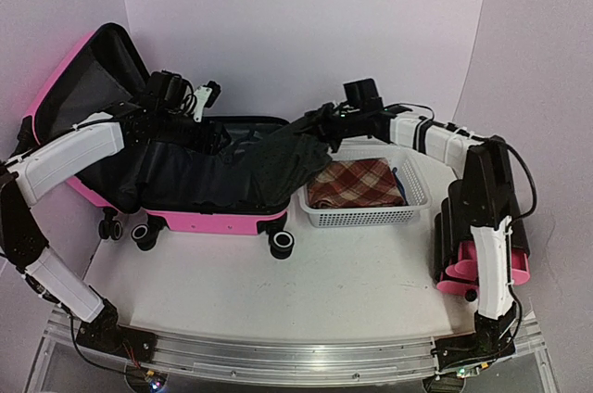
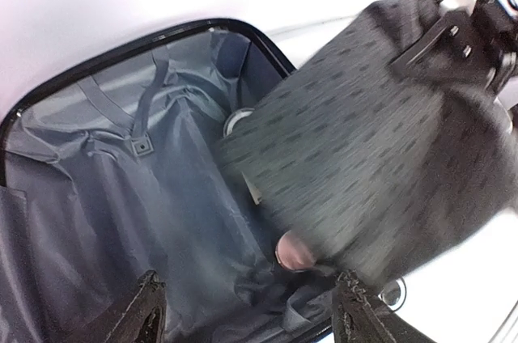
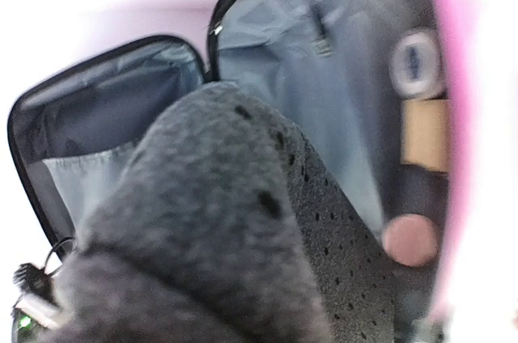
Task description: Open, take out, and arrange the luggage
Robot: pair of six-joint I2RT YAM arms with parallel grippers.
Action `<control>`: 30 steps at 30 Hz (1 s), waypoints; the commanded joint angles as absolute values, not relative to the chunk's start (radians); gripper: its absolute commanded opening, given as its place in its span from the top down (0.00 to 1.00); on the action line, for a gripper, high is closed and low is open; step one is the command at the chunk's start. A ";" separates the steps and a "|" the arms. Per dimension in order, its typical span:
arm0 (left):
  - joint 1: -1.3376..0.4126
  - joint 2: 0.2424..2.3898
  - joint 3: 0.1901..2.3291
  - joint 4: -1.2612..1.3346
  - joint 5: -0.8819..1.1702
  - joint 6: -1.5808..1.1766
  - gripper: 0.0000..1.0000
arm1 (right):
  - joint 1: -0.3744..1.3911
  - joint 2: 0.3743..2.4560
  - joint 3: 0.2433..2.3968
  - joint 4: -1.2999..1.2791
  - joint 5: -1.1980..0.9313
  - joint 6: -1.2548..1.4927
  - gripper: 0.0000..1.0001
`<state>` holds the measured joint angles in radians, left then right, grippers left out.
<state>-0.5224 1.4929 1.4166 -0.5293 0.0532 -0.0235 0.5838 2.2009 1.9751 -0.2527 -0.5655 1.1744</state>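
The hot-pink luggage (image 1: 213, 219) lies open at the left of the table, its lid (image 1: 56, 87) propped up and its black lining (image 2: 121, 213) bare. My right gripper (image 1: 320, 129) is shut on a dark grey garment (image 1: 287, 166) and holds it up over the case's right end. That garment (image 3: 210, 230) fills the right wrist view and hides the fingers. My left gripper (image 2: 251, 315) hangs open over the lining beside the garment (image 2: 372, 141), with nothing between its fingertips (image 2: 146, 311). In the case lie a small pink round thing (image 2: 295, 252), a white round tin (image 3: 417, 64) and a tan box (image 3: 425, 134).
A white mesh basket (image 1: 357, 217) stands right of the luggage with a folded red plaid cloth (image 1: 357, 183) in it. A small black cabinet with pink drawers (image 1: 454, 254) sits by the right arm. The case's wheels (image 1: 281, 243) face the near table edge.
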 commanded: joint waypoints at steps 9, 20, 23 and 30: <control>-0.518 1.525 1.485 -0.480 0.103 -0.038 0.30 | 0.353 2.097 1.790 -0.303 -0.915 0.955 1.00; -0.519 1.517 1.483 -0.480 0.106 -0.048 0.30 | 0.249 2.157 1.772 -0.374 -0.960 0.832 1.00; -0.518 1.519 1.488 -0.481 0.108 -0.048 0.30 | 0.232 2.171 1.774 -0.408 -0.966 0.785 1.00; -0.518 1.523 1.496 -0.483 0.121 -0.056 0.30 | 0.193 2.210 1.777 -0.461 -0.974 0.666 1.00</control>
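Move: The right hand, already gripping one end of the grey dotted cloth, has the white basket about 14 cm to its right, some 3 cm back and 18 cm below. The folded plaid cloth inside the basket is roughly 12 cm right, 2 cm back and 17 cm down. The open suitcase's middle lies some 24 cm left, level with the hand; its wooden block is about 11 cm left and 2 cm ahead, both some 17 cm lower. From the left hand the basket is about 34 cm right, 7 cm ahead, 23 cm below. Still pinching the end of the grey dotted cloth in shut fingers, the right hand draws it out of the suitcase's space and over the basket, some 17 cm to the right, quickest at the start. It sinks about 8 cm in two spells, early and again towards the end, with little wrist turn, letting the hanging part come down on the basket and the plaid cloth. ##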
